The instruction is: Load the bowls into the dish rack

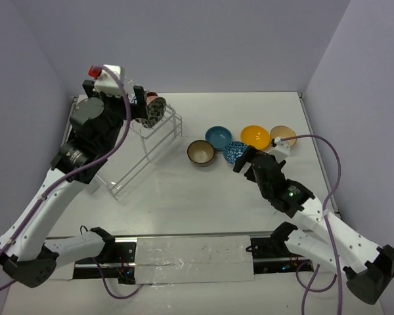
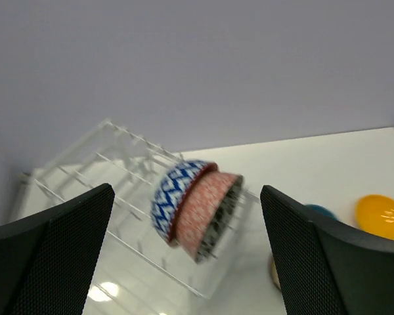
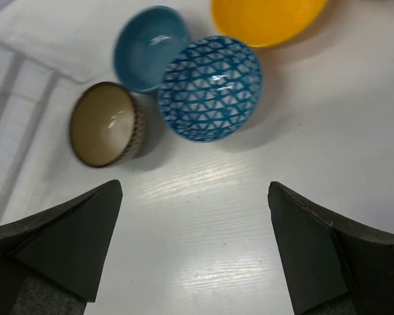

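The white wire dish rack (image 1: 139, 156) stands at the back left. On its top tier, patterned bowls (image 1: 152, 111) stand on edge, nested: a blue one (image 2: 171, 194), a salmon one (image 2: 205, 209) and a grey-patterned rim (image 2: 222, 220). My left gripper (image 1: 139, 98) is held high, well short of them, open (image 2: 187, 262), touching none. On the table sit a dark brown bowl (image 1: 201, 153), a teal bowl (image 1: 218, 136), a blue patterned bowl (image 1: 234, 151), an orange-yellow bowl (image 1: 255, 136) and a tan bowl (image 1: 283, 134). My right gripper (image 1: 241, 160) stands open (image 3: 194, 249) just short of the blue patterned bowl (image 3: 210, 88).
The rack's wires (image 3: 13, 131) show at the left of the right wrist view, beside the dark brown bowl (image 3: 106, 125). A purple cable (image 1: 328, 154) loops over the right arm near the tan bowl. Walls close in the table at the back and the sides.
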`<action>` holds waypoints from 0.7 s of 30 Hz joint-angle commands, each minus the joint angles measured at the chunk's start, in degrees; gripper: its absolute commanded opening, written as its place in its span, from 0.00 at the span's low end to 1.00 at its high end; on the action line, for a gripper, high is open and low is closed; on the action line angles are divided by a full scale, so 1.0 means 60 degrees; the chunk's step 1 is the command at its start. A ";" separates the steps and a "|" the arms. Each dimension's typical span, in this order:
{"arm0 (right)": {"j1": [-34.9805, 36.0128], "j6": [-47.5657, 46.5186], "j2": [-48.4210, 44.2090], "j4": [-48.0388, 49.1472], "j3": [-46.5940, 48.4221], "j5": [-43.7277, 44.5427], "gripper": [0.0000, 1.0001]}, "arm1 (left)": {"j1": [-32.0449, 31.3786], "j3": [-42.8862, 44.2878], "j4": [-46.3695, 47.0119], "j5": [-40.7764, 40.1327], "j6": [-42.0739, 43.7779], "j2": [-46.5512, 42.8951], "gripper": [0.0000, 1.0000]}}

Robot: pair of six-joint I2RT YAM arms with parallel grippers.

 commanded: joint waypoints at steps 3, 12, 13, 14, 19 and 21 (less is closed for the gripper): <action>-0.1650 0.0503 0.1751 -0.0740 0.0928 -0.0559 0.99 | -0.0040 -0.1455 -0.1209 0.1394 -0.3361 -0.1126 0.99; -0.2808 0.0297 0.4740 0.0842 0.1718 -0.1849 0.91 | -0.0040 -0.3419 -0.1546 0.2421 -0.4271 -0.2445 0.99; -0.2823 0.0327 0.4974 0.0916 0.1806 -0.1907 0.90 | -0.0040 -0.3507 -0.1546 0.2436 -0.4314 -0.2490 0.99; -0.2882 0.0356 0.5426 0.1004 0.1909 -0.1995 0.88 | -0.0040 -0.3667 -0.1546 0.2480 -0.4416 -0.2519 0.99; -0.3072 0.0560 0.6556 0.1385 0.2100 -0.2230 0.76 | -0.0040 -0.4020 -0.1298 0.2963 -0.4637 -0.2622 0.99; -0.3102 0.0605 0.6719 0.1487 0.2071 -0.2245 0.73 | -0.0040 -0.4137 -0.1181 0.3182 -0.4798 -0.2607 0.99</action>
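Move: The blue patterned bowl, the one next to be gripped, stands about 12 cm ahead of the right hand, barely 1 cm to its left and 14 cm below. The tan bowl is 13 cm left of the blue one, with the teal bowl 7 cm left of it and 6 farther out, and the yellow one 7 right and 6 farther out. From the empty left hand the blue bowl lies about 32 cm right, 3 ahead and 41 below. Down onto the near rim of the blue bowl comes the right hand, sinking about 11 cm and reaching 8 forward, swinging right first and then partly back left, tipping nose-down and starting to narrow its wide-open fingers. The empty left hand drops about 15 cm and draws back 7, away from the rack and closer to the blue bowl, tipping down some 25 degrees with fingers wide. ##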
